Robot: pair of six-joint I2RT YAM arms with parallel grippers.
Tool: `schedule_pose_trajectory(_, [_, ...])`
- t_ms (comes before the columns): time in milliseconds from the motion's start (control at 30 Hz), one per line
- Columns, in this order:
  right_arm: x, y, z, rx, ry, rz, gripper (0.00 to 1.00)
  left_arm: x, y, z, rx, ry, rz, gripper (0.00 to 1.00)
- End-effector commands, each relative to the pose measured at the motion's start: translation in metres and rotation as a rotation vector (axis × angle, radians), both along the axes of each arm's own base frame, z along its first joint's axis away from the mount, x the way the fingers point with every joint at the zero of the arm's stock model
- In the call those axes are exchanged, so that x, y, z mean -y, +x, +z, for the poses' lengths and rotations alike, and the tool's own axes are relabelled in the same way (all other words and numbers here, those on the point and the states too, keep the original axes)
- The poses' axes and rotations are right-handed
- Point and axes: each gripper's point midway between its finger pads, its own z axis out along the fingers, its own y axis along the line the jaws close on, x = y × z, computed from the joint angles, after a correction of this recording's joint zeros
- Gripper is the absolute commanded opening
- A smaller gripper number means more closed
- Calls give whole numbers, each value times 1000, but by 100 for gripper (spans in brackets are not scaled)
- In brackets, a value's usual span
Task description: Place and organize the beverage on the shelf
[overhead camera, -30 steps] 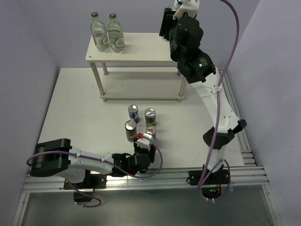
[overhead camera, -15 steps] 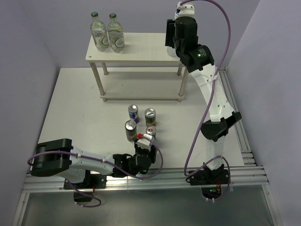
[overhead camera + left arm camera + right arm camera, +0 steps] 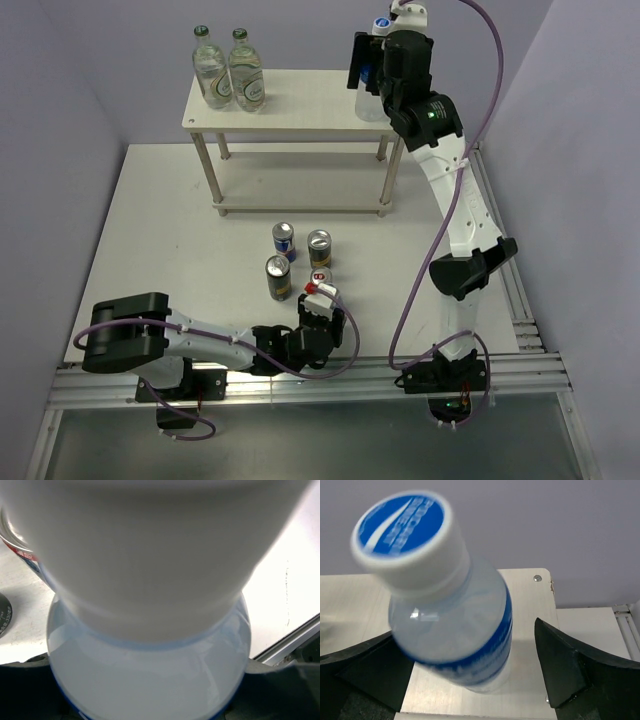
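On the right end of the cream shelf's top board (image 3: 300, 105) stands a water bottle (image 3: 371, 88) with a blue label and a white cap. My right gripper (image 3: 376, 62) is open around it. In the right wrist view the bottle (image 3: 455, 630) sits between the black fingers (image 3: 565, 665) of that gripper (image 3: 465, 675), with a gap on the right. My left gripper (image 3: 316, 318) is low at the table's front, shut on a second water bottle (image 3: 150, 670) that fills its view. Several cans (image 3: 319, 245) stand just behind it.
Two glass bottles with green caps (image 3: 228, 70) stand on the shelf's left end. The shelf's lower board (image 3: 300, 208) holds nothing. A blue-silver-red can (image 3: 22, 555) is close to the left of the held bottle. Purple walls close in the table.
My right gripper has opened and let go of the water bottle, which now stands on the shelf top. The left arm has shifted slightly right, still holding its bottle.
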Motion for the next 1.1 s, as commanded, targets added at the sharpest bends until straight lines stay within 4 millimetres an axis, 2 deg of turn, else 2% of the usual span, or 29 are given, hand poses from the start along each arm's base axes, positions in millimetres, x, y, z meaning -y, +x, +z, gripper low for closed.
schedule_pose_trajectory(0, [14,-16,40,103,63,-34,100,15,-7,17,-13,-35,-40,0])
schedule_pose_trajectory(33, [19,-16,30,82,52,-68,100,15,-6,21,-11,-30,-38,0])
schedule_pose_trajectory(100, [31,-28,40,114,79,-106,100,15,-6,36,-5,-29,-38,0])
schedule_pose_trajectory(133, [36,-26,17,72,59,-140,100,15,-7,41,1,-27,-41,0])
schedule_pose_trajectory(167, [44,-43,31,107,87,-148,100,16,-5,53,15,-34,-36,0])
schedule_pose_trajectory(200, [47,-48,37,146,110,-149,100,16,-6,65,23,-48,-39,0])
schedule_pose_trajectory(233, [46,-48,11,106,91,-147,100,12,-5,67,31,-18,-38,0])
schedule_pose_trajectory(267, [52,-66,26,149,117,-134,100,14,-4,81,39,-33,-35,0])
schedule_pose_trajectory(300, [54,-72,30,173,131,-135,100,14,-3,93,47,-45,-35,0])
schedule_pose_trajectory(333, [56,-74,16,153,122,-143,100,10,-2,96,61,-9,-36,0])
schedule_pose_trajectory(367, [59,-86,24,174,132,-134,100,14,-1,112,72,-28,-38,0])
schedule_pose_trajectory(400, [60,-90,24,182,133,-127,100,12,0,119,80,-20,-37,0])
schedule_pose_trajectory(433, [60,-92,14,167,126,-124,100,12,1,127,94,-13,-38,0])
schedule_pose_trajectory(467, [59,-99,20,189,137,-101,100,13,3,142,105,-22,-32,0])
schedule_pose_trajectory(533, [57,-105,16,192,130,-73,100,14,4,158,126,-26,-31,0])
schedule_pose_trajectory(700, [48,-104,7,157,130,-36,100,10,11,182,166,-28,1,0])
schedule_pose_trajectory(733, [47,-106,3,149,151,-33,100,10,13,196,178,-44,7,0])
schedule_pose_trajectory(767, [48,-108,-2,140,163,-37,100,7,17,205,187,-47,15,0])
schedule_pose_trajectory(800, [44,-109,-23,103,161,-36,100,5,19,217,190,-63,4,0])
schedule_pose_trajectory(833, [44,-119,-25,109,200,-30,100,4,23,236,209,-80,-14,0])
schedule_pose_trajectory(867, [42,-121,-30,121,220,-18,100,-4,38,249,222,-93,8,0])
schedule_pose_trajectory(900, [36,-123,-65,65,204,-5,100,-8,46,259,236,-91,14,0])
schedule_pose_trajectory(933, [37,-132,-67,73,231,5,100,-10,53,283,271,-99,5,0])
schedule_pose_trajectory(967, [35,-136,-79,60,236,10,100,-19,70,297,292,-96,35,0])
schedule_pose_trajectory(1000, [33,-139,-104,16,220,14,100,-17,79,306,306,-81,31,0])
schedule_pose_trajectory(1033, [36,-149,-108,25,225,-10,100,-21,88,338,345,-96,28,0])
schedule_pose_trajectory(1067, [33,-154,-114,32,229,-6,100,-23,109,344,358,-78,49,0])
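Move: My left hand already grips a water bottle standing on the table; the free middle of the shelf top is about 36 cm ahead, level sideways and 25 cm up. A soda can stands some 7 cm ahead and 8 cm down, with a dark can 9 cm ahead, 11 cm left, equally low. My open right hand straddles the placed bottle, its middle roughly 1 cm ahead and 3 cm down; two glass bottles stand 32 cm left, level in depth. I back my open right hand off the placed bottle, about 14 cm towards myself and drifting right, then drop it some 13 cm to below the shelf top, in front of its right end. Meanwhile my left hand keeps its grip on the other bottle and lifts it about 21 cm, mostly straight up with the fingers tipping up slightly, swinging forward towards the shelf only near the end. ##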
